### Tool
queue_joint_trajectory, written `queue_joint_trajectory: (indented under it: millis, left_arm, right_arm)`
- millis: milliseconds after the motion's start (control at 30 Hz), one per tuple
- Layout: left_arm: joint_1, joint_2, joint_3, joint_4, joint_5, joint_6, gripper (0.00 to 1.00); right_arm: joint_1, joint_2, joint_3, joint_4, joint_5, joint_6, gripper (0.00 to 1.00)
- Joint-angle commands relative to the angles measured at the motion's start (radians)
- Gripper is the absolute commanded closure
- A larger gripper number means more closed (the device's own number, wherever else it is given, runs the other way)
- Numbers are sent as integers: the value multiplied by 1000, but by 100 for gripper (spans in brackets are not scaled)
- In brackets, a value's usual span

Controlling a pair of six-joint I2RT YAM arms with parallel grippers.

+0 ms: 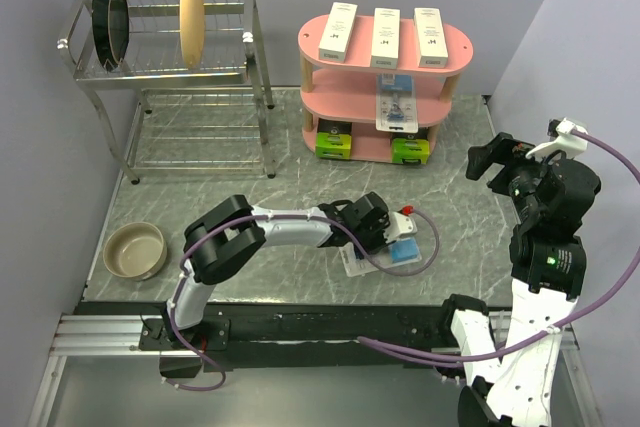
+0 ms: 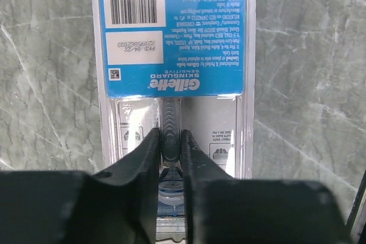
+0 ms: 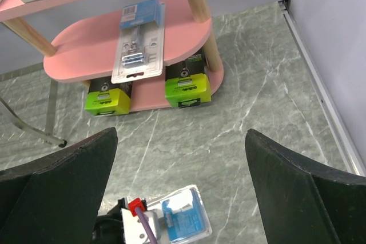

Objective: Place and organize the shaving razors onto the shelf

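A clear blister pack with a blue card (image 2: 171, 32) lies flat on the marble table (image 1: 400, 255), also in the right wrist view (image 3: 183, 221). My left gripper (image 2: 170, 138) is shut on the razor-handle bulge of this pack, a finger pressed to each side. The pink shelf (image 1: 455, 47) holds three white boxes (image 1: 386, 37) on top. A second blister pack (image 1: 396, 102) lies on its middle tier. Two black-and-lime boxes (image 1: 334, 142) (image 1: 410, 151) stand on the bottom tier. My right gripper (image 1: 500, 159) hangs open and empty, off to the right (image 3: 182, 135).
A metal dish rack (image 1: 170, 67) with dark pans and a tan plate stands at the back left. A tan bowl (image 1: 135, 250) sits near the front left. Walls close in on both sides of the table.
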Motion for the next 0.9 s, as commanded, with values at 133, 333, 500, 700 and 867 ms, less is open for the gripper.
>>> queue_joint_trajectory:
  millis: [133,333,500,700,867]
  left_arm:
    - [38,-101,-22,-73,-10,-9,97]
    - [138,-333,-23,-170,9,-72,99]
    - [202,-412,69,-254,-123,-182,99]
    - [254,-398,187,-244,-396,-367,99]
    - [267,-323,299,-230,-556,-485,99]
  right_arm:
    - [-7,4,9,31,-11,8,1]
    - [-9,31,27,68,-27,52,1]
    - [-7,54,36,85,-37,69,1]
    - [-9,80,41,94,-26,74,1]
    - [-10,132,65,105,-26,81,2]
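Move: The left hand already pinches the last razor pack down at table level. The free left part of the middle shelf lies about 27 cm ahead, 9 cm left and 17 cm above. Beside it the shelved razor pack is some 26 cm ahead, 5 cm right and equally high; beneath, the left green box stands about 26 cm ahead, 9 cm left and 4 cm up. From the right hand that free spot is roughly 24 cm ahead, 27 cm left and 18 cm below. Up, forward and leftward, the left hand carries the razor pack off the table towards the middle shelf, starting slowly and then sweeping about 22 cm up, 14 cm forward and 11 cm left. On the way the wrist swings some 45 degrees counter-clockwise and tips up, so the fingers point more forward and less down, still pinching the pack. The open right hand creeps forward about 2.5 cm with a slight roll, touching nothing. ##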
